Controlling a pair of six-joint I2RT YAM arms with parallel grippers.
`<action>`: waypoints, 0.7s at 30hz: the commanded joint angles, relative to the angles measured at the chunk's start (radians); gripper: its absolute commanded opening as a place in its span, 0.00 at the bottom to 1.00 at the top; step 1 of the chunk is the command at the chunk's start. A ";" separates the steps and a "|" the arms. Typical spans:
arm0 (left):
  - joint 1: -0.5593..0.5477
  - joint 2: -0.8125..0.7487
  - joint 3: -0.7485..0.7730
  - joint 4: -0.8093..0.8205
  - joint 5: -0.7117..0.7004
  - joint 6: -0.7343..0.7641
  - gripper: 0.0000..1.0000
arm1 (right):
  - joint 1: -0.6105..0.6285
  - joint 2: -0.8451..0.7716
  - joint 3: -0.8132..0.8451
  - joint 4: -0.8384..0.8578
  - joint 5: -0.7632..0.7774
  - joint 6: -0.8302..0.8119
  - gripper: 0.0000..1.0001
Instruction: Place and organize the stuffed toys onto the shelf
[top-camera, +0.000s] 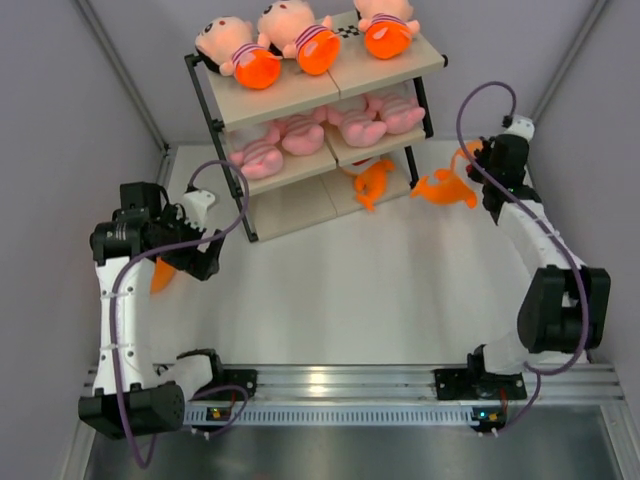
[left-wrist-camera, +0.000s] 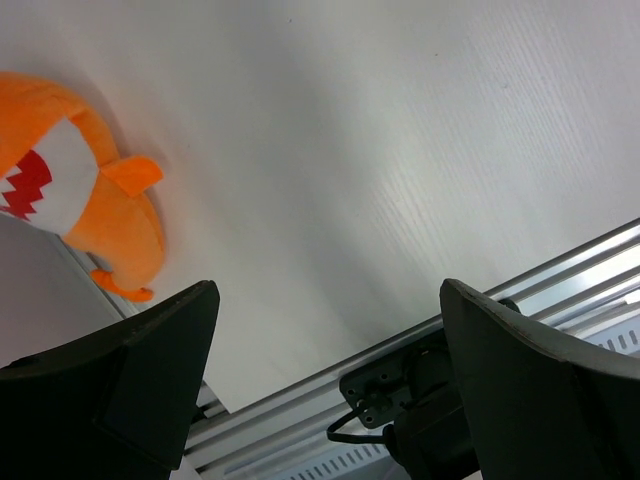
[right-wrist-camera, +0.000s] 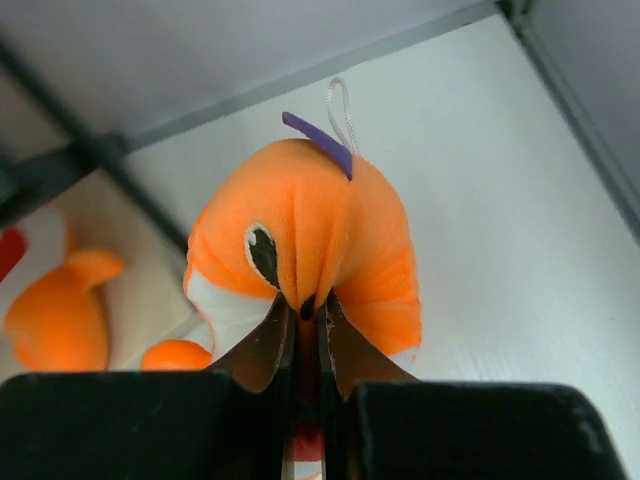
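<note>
The shelf (top-camera: 285, 95) stands at the back of the table. Three peach-headed dolls (top-camera: 295, 38) lie on its top board and several pink animals (top-camera: 300, 134) on the middle one. One orange shark (top-camera: 373, 181) lies at the bottom tier's right end. My right gripper (right-wrist-camera: 305, 305) is shut on a second orange shark (right-wrist-camera: 330, 220), pinching a fold of its plush; it hangs just right of the shelf (top-camera: 445, 187). A third shark (left-wrist-camera: 90, 210) lies on the table by the left arm. My left gripper (left-wrist-camera: 325, 300) is open above bare table to the right of it.
White walls close in the table on the left, right and back. An aluminium rail (top-camera: 340, 380) carrying both arm bases runs along the near edge. Purple cables loop from each arm, one near the shelf's left post (top-camera: 238, 205).
</note>
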 joint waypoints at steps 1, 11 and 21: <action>-0.007 -0.031 0.051 -0.045 0.092 0.038 0.98 | 0.121 -0.191 -0.045 -0.211 -0.001 -0.149 0.00; -0.030 0.021 0.172 -0.076 0.290 0.102 0.98 | 0.561 -0.477 -0.074 -0.434 -0.263 -0.453 0.00; -0.044 -0.040 0.208 -0.076 0.569 0.049 0.98 | 1.030 -0.227 0.134 -0.118 -0.326 -0.481 0.00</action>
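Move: The right gripper already has the orange shark pinched, and the left gripper, where it is to go, waits some 63 cm to its left, 26 cm back and about level in height. The shelf's right front foot stands about 13 cm left of the right hand and 8 cm ahead, the lower-shelf shark about 25 cm left and 9 cm ahead, both well below. From the left hand the pinched shark is about 60 cm right and 27 cm ahead; another shark lies 13 cm left, 8 cm ahead and 18 cm down. Sweep the right gripper fast to the left and back, about 37 cm across and 25 cm back, past the front of the shelf towards the left gripper, rising a little, swinging some 80 degrees counter-clockwise and keeping the shark pinched. Meanwhile bring the left gripper, wide open, about 8 cm right and as much up to meet it, turning its fingers to the right. ##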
